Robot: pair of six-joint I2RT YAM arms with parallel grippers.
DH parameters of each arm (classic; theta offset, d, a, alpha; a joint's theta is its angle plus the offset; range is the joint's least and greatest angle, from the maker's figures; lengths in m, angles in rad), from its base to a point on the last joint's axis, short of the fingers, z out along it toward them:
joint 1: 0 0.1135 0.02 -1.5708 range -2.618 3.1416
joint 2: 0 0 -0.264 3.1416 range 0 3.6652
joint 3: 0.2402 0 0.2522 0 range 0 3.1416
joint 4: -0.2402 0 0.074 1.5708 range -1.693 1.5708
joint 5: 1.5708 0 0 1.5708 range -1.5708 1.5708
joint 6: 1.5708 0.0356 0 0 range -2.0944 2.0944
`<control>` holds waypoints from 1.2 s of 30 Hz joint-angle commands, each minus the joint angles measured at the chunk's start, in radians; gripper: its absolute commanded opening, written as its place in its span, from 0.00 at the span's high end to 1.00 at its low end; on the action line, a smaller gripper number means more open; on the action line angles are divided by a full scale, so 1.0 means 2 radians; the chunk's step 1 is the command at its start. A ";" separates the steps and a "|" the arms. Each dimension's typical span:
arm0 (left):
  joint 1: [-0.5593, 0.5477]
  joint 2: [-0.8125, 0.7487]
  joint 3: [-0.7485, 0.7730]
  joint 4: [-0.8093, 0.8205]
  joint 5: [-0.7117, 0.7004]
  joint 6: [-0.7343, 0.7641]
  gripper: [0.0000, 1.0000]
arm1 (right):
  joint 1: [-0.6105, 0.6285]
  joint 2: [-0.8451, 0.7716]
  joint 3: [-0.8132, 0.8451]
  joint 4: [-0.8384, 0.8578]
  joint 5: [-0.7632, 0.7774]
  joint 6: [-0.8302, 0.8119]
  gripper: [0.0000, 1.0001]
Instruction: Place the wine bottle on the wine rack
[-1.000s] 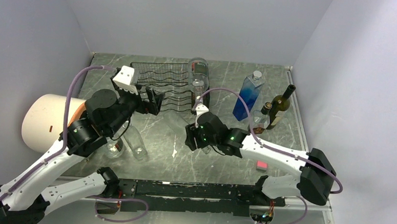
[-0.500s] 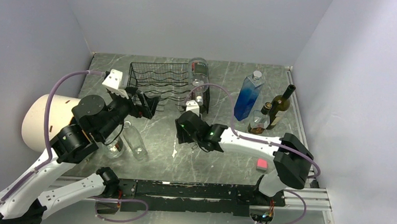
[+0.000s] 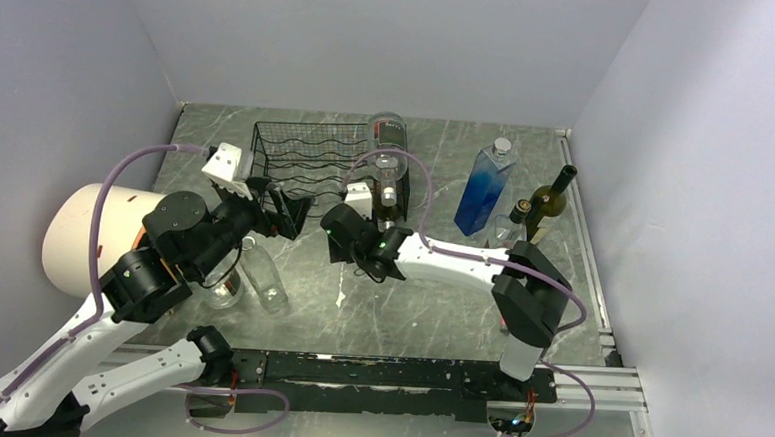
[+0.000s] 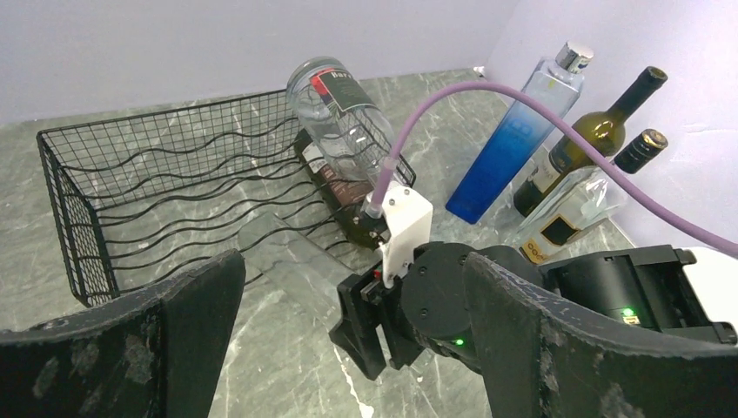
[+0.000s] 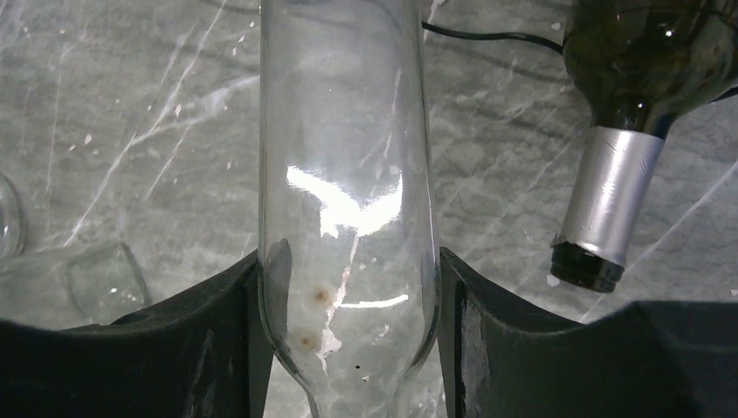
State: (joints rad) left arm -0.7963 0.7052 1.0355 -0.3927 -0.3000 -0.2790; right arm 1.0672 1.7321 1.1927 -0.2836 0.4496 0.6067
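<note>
A clear glass wine bottle [image 5: 348, 174] stands between the fingers of my right gripper [image 5: 348, 322], which is shut on its upper body. That gripper [image 3: 347, 246] hovers over the table just in front of the right end of the black wire wine rack [image 3: 301, 159]. In the left wrist view the held bottle [image 4: 291, 257] shows faintly, slanting from the right gripper [image 4: 383, 335] toward the wine rack [image 4: 174, 183]. My left gripper [image 3: 269, 204] is open and empty at the rack's front left corner.
A big clear bottle with a red label [image 3: 388, 143] lies on the rack's right end, over a dark bottle [image 3: 389, 199] whose foil neck [image 5: 609, 200] pokes out. Back right stand a blue bottle [image 3: 483, 191], a green bottle [image 3: 547, 207] and a small flask [image 3: 508, 235]. A clear bottle [image 3: 263, 280] and a white cylinder [image 3: 82, 238] lie left.
My right arm has swung left and toward the rack with the clear bottle in its grip. My left gripper has barely moved and stays open.
</note>
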 commanded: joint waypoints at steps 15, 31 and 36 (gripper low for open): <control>0.001 0.008 0.028 -0.026 0.016 -0.002 0.01 | -0.011 0.094 0.050 0.148 0.156 -0.030 1.00; 0.001 0.008 0.061 -0.068 0.011 -0.009 0.01 | -0.060 0.159 0.101 0.203 0.124 -0.051 0.98; 0.001 0.010 0.064 -0.074 0.011 -0.011 0.01 | -0.065 0.185 0.126 0.199 0.121 -0.050 0.89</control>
State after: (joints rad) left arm -0.7963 0.7242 1.1236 -0.5182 -0.2874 -0.2886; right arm 0.9432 2.0777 1.3846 0.0345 0.6624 0.5068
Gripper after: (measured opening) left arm 0.986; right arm 0.603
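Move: My right hand already holds the clear glass bottle by its shoulder, its base leading towards the rack. The free lower slot I want has its middle about 22 cm ahead, in line with me sideways and some 4 cm lower. The dark wine bottle lies in the rack about 9 cm to the right of that slot, with the big labelled bottle roughly 8 cm above it. From my open left hand the slot is about 26 cm ahead, 7 cm right and 30 cm below. I slide the bottle base-first into the lower tier with my right hand, going forward about 12 cm and easing down some 3 cm, under the rack's upper wires and alongside the wine bottle. On the way I turn the wrist roughly 15 degrees clockwise and level the fingers by about as much, keeping my grip shut on the glass. ##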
